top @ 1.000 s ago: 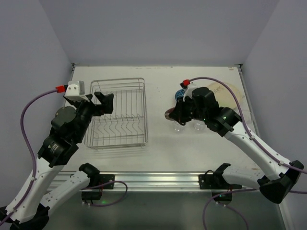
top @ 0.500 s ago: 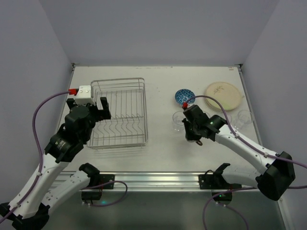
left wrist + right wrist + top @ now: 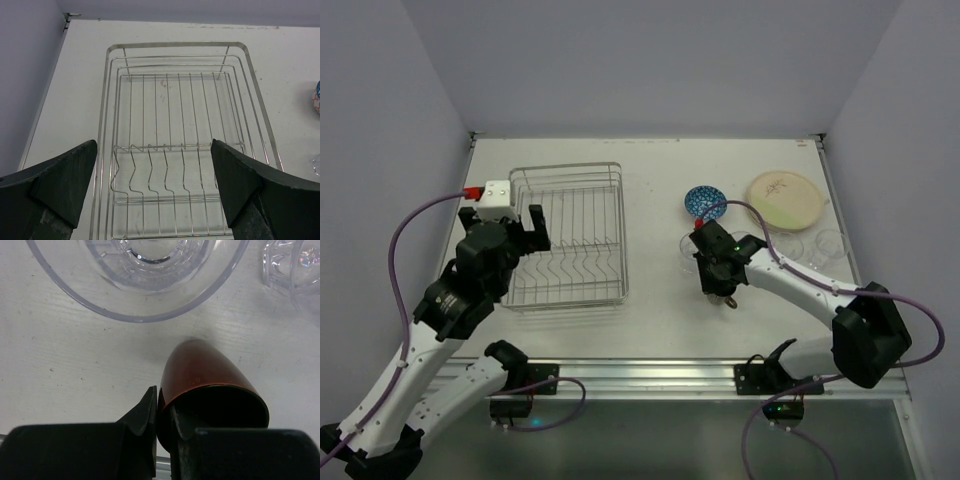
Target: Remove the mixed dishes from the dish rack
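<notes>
The silver wire dish rack (image 3: 565, 167) stands at the left with nothing in it; the left wrist view shows its bare prongs and rim (image 3: 175, 45). My left gripper (image 3: 525, 225) hovers over the rack's left part, open and empty (image 3: 152, 147). My right gripper (image 3: 720, 288) is shut on the rim of the dark brown mug (image 3: 205, 367), one finger (image 3: 145, 412) outside the wall and one inside. The mug (image 3: 729, 299) is low over the table, just in front of a clear glass (image 3: 692, 250).
The blue-patterned bowl (image 3: 704, 202) and a cream plate (image 3: 785, 198) sit at the back right. Two more clear glasses (image 3: 788, 247) (image 3: 830, 243) stand behind my right arm. The right wrist view shows one glass close ahead (image 3: 145, 275) and another (image 3: 295, 265) to its right.
My right gripper has carried the mug from beside the bowl toward the table's front, then shifted slightly left. My left gripper drew back a little over the rack, then held still.
</notes>
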Tool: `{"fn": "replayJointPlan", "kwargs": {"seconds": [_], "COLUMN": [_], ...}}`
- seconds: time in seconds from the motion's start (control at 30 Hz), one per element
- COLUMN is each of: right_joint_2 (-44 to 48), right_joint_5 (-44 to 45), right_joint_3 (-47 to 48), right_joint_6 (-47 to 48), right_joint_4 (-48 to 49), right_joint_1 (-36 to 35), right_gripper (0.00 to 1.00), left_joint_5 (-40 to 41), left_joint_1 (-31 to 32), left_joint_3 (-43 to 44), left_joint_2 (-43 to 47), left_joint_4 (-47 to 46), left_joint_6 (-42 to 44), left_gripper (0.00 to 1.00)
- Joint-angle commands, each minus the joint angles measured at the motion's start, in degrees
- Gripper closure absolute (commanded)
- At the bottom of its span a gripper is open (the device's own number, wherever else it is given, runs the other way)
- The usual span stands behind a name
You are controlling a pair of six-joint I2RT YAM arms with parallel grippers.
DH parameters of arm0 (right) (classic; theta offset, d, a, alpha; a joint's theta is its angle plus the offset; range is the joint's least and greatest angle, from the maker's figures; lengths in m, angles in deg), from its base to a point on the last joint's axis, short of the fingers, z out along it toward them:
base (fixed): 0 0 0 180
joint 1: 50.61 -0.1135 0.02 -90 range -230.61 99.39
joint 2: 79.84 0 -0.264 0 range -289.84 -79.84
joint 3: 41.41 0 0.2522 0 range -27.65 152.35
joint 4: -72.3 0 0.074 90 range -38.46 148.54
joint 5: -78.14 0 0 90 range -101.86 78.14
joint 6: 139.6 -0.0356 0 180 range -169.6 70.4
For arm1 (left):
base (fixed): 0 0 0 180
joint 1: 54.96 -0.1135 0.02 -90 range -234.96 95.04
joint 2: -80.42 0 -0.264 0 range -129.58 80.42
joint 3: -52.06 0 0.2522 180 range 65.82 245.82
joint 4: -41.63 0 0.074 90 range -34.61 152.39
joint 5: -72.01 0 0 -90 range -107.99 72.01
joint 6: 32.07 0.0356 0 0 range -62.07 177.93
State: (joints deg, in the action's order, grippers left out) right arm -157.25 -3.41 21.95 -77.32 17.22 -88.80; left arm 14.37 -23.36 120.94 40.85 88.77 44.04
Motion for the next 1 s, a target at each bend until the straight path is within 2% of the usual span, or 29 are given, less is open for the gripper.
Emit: {"fn": "replayJointPlan", "kwargs": {"seconds": [0.0, 0.07, 0.13, 0.17, 0.27, 0.33, 0.37, 0.47, 0.57, 0.63, 0.7, 0.73, 0.77, 0.83, 0.93, 0.97], "right_joint_2": [-0.8, -1.7, -2.1, -2.2, -2.0, -0.8, -0.4, 1.7, 4.1, 6.0, 9.6, 10.9, 13.4, 16.0, 22.5, 24.6], "right_joint_5": [3.5, 3.3, 3.3, 3.3, 3.8, 3.9, 3.9, 2.3, 2.6, 3.8, 5.7, 6.7, 8.6, 9.8, 13.9, 15.5], "right_joint_3": [2.7, 3.0, 3.3, 3.3, 3.7, 3.7, 3.8, 3.9, 4.6, 5.6, 7.1, 7.7, 8.1, 9.2, 10.2, 10.2], "right_joint_6": [-1.7, -1.6, -1.6, -1.6, -1.7, -1.7, -1.6, -1.3, -1.5, -1.5, -1.5, -1.0, -0.8, 0.8, 2.0, 2.6], "right_joint_4": [0.6, 0.3, -0.2, -0.4, -1.1, -1.6, -1.6, -0.8, -1.0, -1.5, -1.7, -1.6, -1.4, -0.2, 0.3, 0.3], "right_joint_1": [0.1, 0.1, 0.1, 0.1, 0.1, 0.1, 0.1, 0.1, 0.1, 0.1, 0.7, 1.9, 2.9, 6.9, 9.5, 9.8], "right_gripper": [1.00, 1.00, 0.94, 0.80, 0.65, 0.59, 0.52, 0.41, 0.37, 0.32, 0.24, 0.17, 0.14, 0.09, 0.06, 0.01], "left_joint_5": [1.7, 1.7, 1.6, 1.5, 1.6, 1.5, 1.4, 1.3, 1.3, 2.1, 3.3, 4.4, 4.9, 2.9, -4.4, -4.8], "left_joint_1": [0.2, 0.2, 0.2, 0.1, 0.1, 0.2, 0.1, 0.2, 0.1, 0.1, 0.1, 0.0, -0.2, -1.9, -9.7, -12.0], "left_joint_3": [-0.4, -0.4, -0.4, -0.4, -0.6, -0.8, -0.9, -2.8, -4.9, -5.6, -6.3, -6.7, -6.9, -6.9, -6.9, -6.2], "left_joint_2": [1.2, 1.3, 1.0, 0.8, 0.5, 0.4, 0.3, 0.0, -0.4, -0.9, -1.1, -1.1, -1.1, -0.9, 0.4, 0.6], "left_joint_4": [-0.3, -0.4, -0.6, -0.6, -0.8, -1.1, -1.1, -2.2, -3.3, -3.5, -3.7, -4.1, -4.5, -5.5, -6.9, -6.5], "left_joint_6": [1.1, 1.2, 1.2, 1.2, 1.3, 1.3, 1.2, 0.7, -0.7, -1.3, -2.4, -2.5, -3.2, -3.4, -3.5, -3.9], "left_gripper": [0.00, 0.00, 0.00, 0.00, 0.00, 0.00, 0.00, 0.00, 0.00, 0.00, 0.00, 0.00, 0.00, 0.00, 0.00, 0.00]}}
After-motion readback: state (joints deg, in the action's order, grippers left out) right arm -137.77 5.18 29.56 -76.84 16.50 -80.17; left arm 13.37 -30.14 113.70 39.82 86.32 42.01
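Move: My right fingers are already shut on the left side of the mug's rim; the mug's middle is about 3 cm to their right, level in reach and some 3 cm below. From this hand, the left glass stands roughly 9 cm ahead and 4 cm left, the middle glass 9 cm ahead and 8 cm right, and the blue bowl about 21 cm ahead and 1 cm left. From my left hand, the mug lies some 47 cm right, 4 cm back and 27 cm lower. With my right hand held almost still at the mug's rim, I open its fingers wide and let go of the wall. Then I lift away, faster and faster, rising about 14 cm while easing forward and right some 5 cm each, the fingertips swinging up and forward by about 25 degrees with a slight clockwise turn. My empty, open left hand sinks about 5 cm, then drifts a little left at the end. ##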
